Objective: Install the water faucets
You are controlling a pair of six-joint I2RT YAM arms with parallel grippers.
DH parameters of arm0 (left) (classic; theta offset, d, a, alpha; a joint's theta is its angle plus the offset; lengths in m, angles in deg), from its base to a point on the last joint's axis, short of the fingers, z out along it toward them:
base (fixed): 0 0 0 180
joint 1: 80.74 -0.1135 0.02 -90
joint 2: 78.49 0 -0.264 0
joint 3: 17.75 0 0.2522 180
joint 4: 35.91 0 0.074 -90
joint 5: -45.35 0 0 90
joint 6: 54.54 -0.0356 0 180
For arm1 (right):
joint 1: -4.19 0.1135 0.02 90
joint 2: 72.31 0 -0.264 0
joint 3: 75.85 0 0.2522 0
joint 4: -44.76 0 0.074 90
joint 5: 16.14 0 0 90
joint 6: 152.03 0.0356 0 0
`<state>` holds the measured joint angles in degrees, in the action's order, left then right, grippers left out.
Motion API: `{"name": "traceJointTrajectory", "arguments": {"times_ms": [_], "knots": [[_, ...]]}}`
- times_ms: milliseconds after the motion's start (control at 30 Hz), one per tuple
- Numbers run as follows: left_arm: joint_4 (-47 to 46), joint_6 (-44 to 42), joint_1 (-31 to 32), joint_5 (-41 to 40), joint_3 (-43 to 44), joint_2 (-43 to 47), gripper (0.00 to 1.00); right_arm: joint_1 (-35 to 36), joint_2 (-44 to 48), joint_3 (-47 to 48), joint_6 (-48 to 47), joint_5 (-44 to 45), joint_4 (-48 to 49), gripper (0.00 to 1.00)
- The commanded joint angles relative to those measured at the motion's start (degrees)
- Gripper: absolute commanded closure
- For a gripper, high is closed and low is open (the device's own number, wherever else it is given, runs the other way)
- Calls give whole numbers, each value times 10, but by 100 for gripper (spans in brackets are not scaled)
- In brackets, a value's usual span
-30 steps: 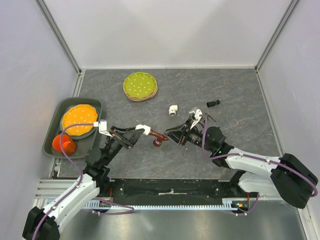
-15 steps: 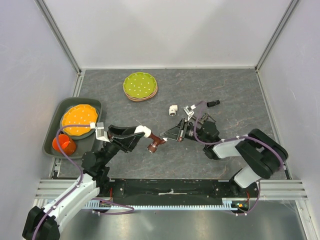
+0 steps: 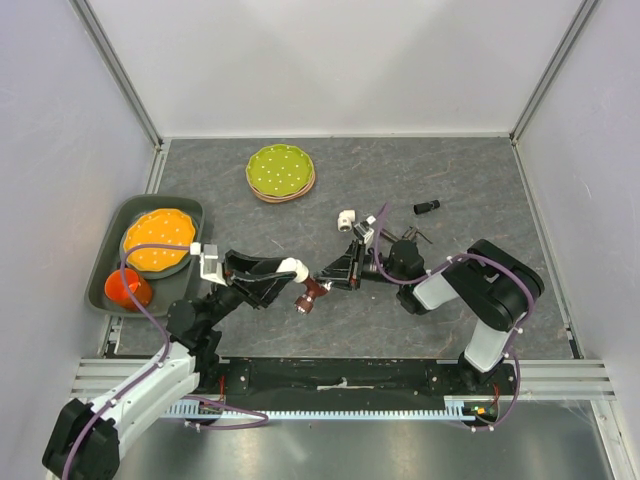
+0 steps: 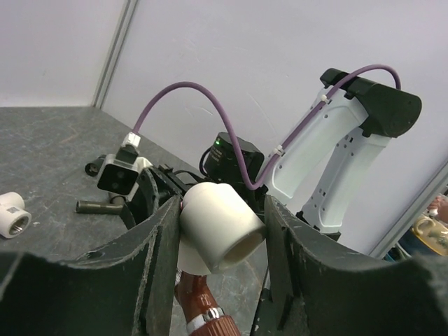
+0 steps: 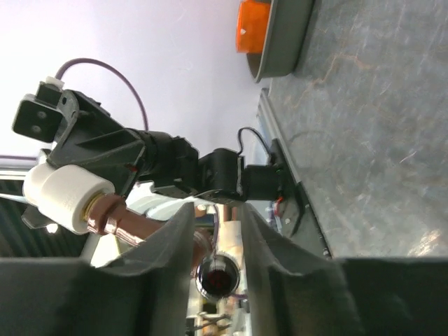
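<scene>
A reddish-brown water faucet (image 3: 309,291) hangs above the table's middle, between both arms. One end sits in a white elbow fitting (image 3: 291,268), and my left gripper (image 3: 285,273) is shut on that fitting (image 4: 220,227). The faucet's brown body (image 4: 199,308) shows below the fitting. My right gripper (image 3: 330,277) is opening around the faucet's other end; its round open mouth (image 5: 219,275) sits between the fingers (image 5: 175,245). The right wrist view also shows the fitting (image 5: 66,198) and brown body (image 5: 115,220). A dark metal piece (image 3: 413,236) lies half hidden behind the right arm.
A second white elbow fitting (image 3: 346,220) and a short black cylinder (image 3: 427,207) lie on the table beyond the grippers. Green plates (image 3: 280,171) are stacked at the back. A grey tray (image 3: 110,300) at the left holds an orange plate (image 3: 158,240) and an orange cup (image 3: 126,288).
The right arm has folded in toward the middle and its wrist has turned, twisting the faucet, which sank slightly toward the near side. The left gripper kept its hold on the fitting.
</scene>
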<state>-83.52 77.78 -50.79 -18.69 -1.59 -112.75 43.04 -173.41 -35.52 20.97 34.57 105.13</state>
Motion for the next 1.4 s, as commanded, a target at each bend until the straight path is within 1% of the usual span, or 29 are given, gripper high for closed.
{"name": "traceJointTrajectory", "arguments": {"times_ms": [0,33,67,100,200,233,333,400,500,600,633,667,700,733,767,800,833,867,900,933,967,1000,1033,1100,1167,1200,1267,1300,1367], "knots": [[-5,24,6,-16,-26,4,98,-10,9,17,-6,7,263,49],[9,30,5,-45,-26,10,98,-13,9,16,-9,8,263,43],[29,35,6,-60,-27,14,98,-15,10,12,-13,9,263,35],[63,42,6,-90,-14,18,98,-17,11,10,-19,11,262,31],[109,51,6,-123,-5,34,98,-23,11,3,-23,18,263,25],[139,56,6,-142,-3,38,98,-25,8,2,-28,19,262,22],[189,57,6,-167,10,47,98,-26,4,-1,-39,25,262,8],[207,61,6,-176,15,48,98,-28,2,-4,-46,27,262,2],[243,75,5,-202,24,47,98,-32,6,-11,-66,33,256,2],[282,87,6,-223,32,49,98,-35,29,-19,-115,38,213,2],[292,91,6,-229,38,48,98,-35,50,-20,-133,42,167,2],[312,94,6,-234,41,48,98,-35,64,-21,-179,46,138,2],[323,102,5,-246,44,46,98,-35,79,-22,-203,52,106,2],[333,106,5,-252,52,45,98,-35,115,-24,-233,73,39,2],[356,109,5,-257,56,44,98,-33,135,-26,-283,88,7,2],[364,118,6,-259,60,40,98,-28,153,-27,-314,100,-24,2],[371,122,6,-272,66,35,98,-24,190,-26,-340,111,-85,2],[375,127,6,-274,68,30,98,-17,207,-26,-366,143,-115,2],[383,137,5,-281,71,26,98,2,238,-24,-425,161,-144,2],[387,142,6,-283,77,16,98,15,252,-22,-454,183,-196,2],[391,146,6,-285,81,11,98,29,266,-20,-487,224,-222,2],[401,156,5,-289,83,7,98,59,287,-20,-540,248,-243,2],[404,159,5,-290,90,1,98,75,295,-20,-571,271,-273,2],[408,171,5,-289,95,-12,98,119,313,-23,-641,333,-289,2],[408,180,5,-288,98,-19,98,146,321,-33,-676,363,-290,2],[409,182,5,-286,100,-20,98,171,326,-36,-696,382,-285,2],[412,188,5,-286,102,-21,98,199,327,-43,-756,412,-275,2],[413,189,5,-287,104,-21,98,231,321,-42,-779,437,-275,2],[418,191,5,-287,106,-20,98,266,311,-41,-844,469,-268,2]]}}
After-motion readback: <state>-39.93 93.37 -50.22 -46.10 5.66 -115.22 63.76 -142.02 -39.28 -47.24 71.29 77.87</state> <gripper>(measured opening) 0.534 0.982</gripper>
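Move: The brown faucet hangs from the white elbow held in the left hand, its middle about 4 cm to that hand's right and 9 cm below, level with it fore and aft. From the right hand, whose fingertips are still at the faucet's bent end, that middle lies 4 cm back, 2 cm left and 3 cm higher. On the table some 13 cm below the right hand lie the loose white elbow, 24 cm ahead and 5 cm right, and the grey pipe fitting, 19 cm ahead and 19 cm right. Opening wide, the right hand lets go of the faucet's bent end and eases forward and a little right, then lifts about 7 cm and comes back and partly down, rolling back some 65 degrees about its finger line, fingertips dipping towards the faucet. The left keeps its pinch on the white elbow and carries it down about 11 cm, forward and slightly left, tipping nose-down and turning counter-clockwise. ##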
